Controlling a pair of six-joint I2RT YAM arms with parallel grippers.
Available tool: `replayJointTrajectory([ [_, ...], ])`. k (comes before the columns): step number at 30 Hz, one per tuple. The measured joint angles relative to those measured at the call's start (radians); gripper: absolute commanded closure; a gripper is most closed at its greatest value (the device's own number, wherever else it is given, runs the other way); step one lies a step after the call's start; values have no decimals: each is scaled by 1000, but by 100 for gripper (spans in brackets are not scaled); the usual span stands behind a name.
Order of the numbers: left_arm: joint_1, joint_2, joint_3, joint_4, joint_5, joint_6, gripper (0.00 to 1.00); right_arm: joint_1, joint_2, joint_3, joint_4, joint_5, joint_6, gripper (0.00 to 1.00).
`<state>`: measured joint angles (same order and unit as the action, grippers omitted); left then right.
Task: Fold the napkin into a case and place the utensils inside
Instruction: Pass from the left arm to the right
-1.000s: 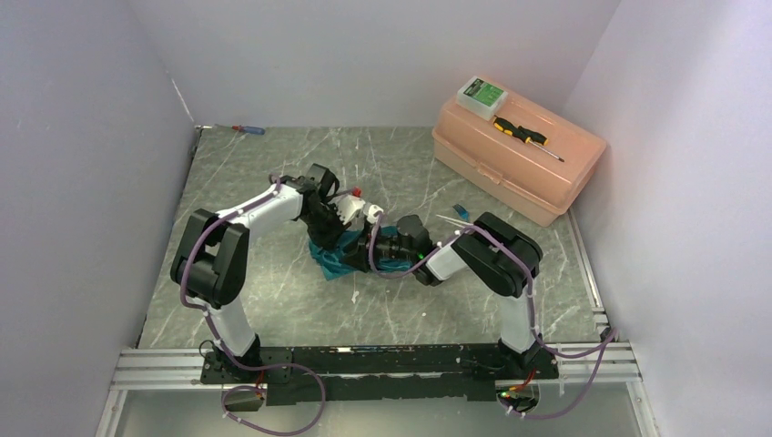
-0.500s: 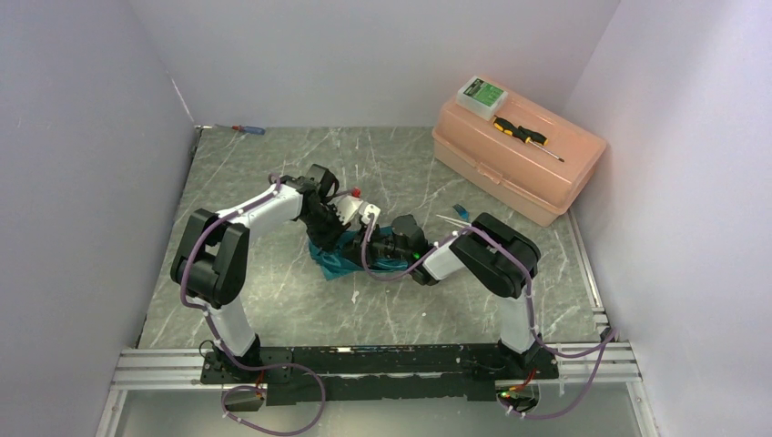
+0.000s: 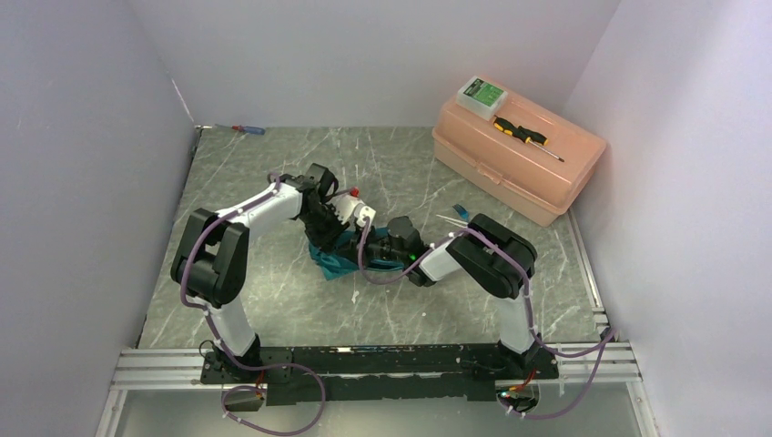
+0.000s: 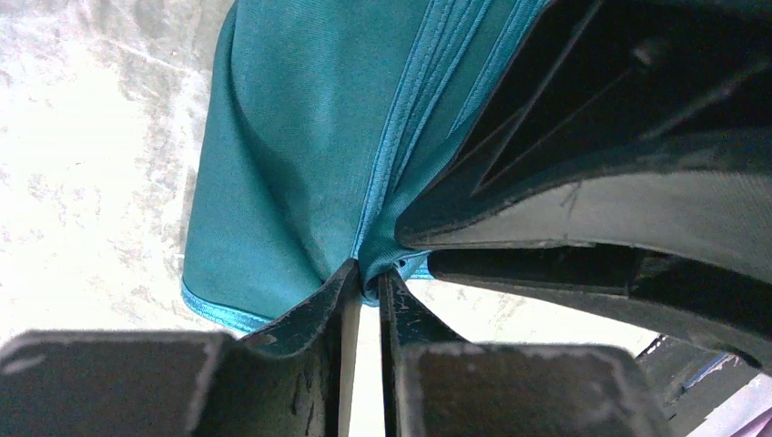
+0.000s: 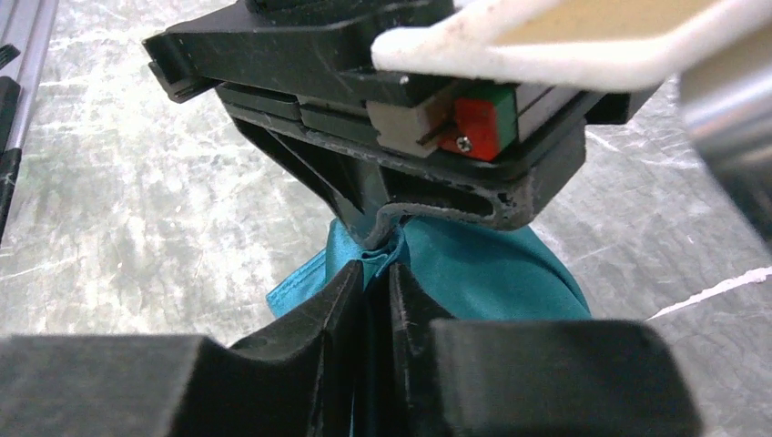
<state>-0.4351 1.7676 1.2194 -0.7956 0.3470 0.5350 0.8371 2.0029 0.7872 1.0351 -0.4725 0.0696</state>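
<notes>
The teal napkin (image 3: 330, 261) lies bunched mid-table under both arms. In the left wrist view the napkin (image 4: 291, 164) spreads away from my left gripper (image 4: 366, 278), whose narrow jaws pinch a hemmed fold at their tips. My right gripper (image 5: 378, 269) is shut on the napkin (image 5: 492, 273) at the same fold, directly under the left gripper's body. From above, the left gripper (image 3: 341, 235) and right gripper (image 3: 366, 248) meet over the cloth. The utensils, a blue one (image 3: 462, 210) and thin white sticks (image 3: 446, 218), lie on the table behind the right arm.
A peach toolbox (image 3: 517, 159) stands at the back right, with a yellow-and-black screwdriver (image 3: 528, 137) and a small green-and-white box (image 3: 481, 94) on its lid. A red-and-blue screwdriver (image 3: 248, 129) lies at the back left corner. Walls close three sides.
The right arm has crept left toward the left gripper and its jaws have narrowed onto the cloth. The left jaws have eased slightly apart.
</notes>
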Motion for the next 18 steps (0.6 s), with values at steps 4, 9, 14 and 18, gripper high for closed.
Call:
replayJointTrajectory([
  [4,3,2,19,-24,-9,-1,72,0,3,5,6,5,-5,96],
  [9,4,2,32,-40,-24,-10,65,0,6,8,10,25,-8,100],
  [14,4,2,32,-42,-36,-36,57,0,20,8,27,50,0,100],
  [18,11,-17,33,-34,-38,-62,48,0,46,2,33,49,24,100],
])
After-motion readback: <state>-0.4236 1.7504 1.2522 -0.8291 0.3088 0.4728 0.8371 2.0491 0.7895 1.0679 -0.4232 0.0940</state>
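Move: The raised fold of the napkin is already between the left hand's pads, and it runs on between the right hand's loosely parted tips, its middle roughly 1 cm to that hand's left. From the right hand, the napkin's body lies about 2 cm ahead, 4 cm right and 4 cm below. The fork and the chopsticks both lie some 29 cm to the right and 4 cm below, the fork about 6 cm ahead and the chopsticks about 8 cm. The right fingers shut on the napkin fold beside the left pads and take over the pinch, drifting about 1 cm forward and then sinking some 1.5 cm at the end with the fingers kept shut. Meanwhile the left fingers spread steadily to roughly half open, letting go of the fold, as that hand eases up about 1 cm and slightly forward and left. ##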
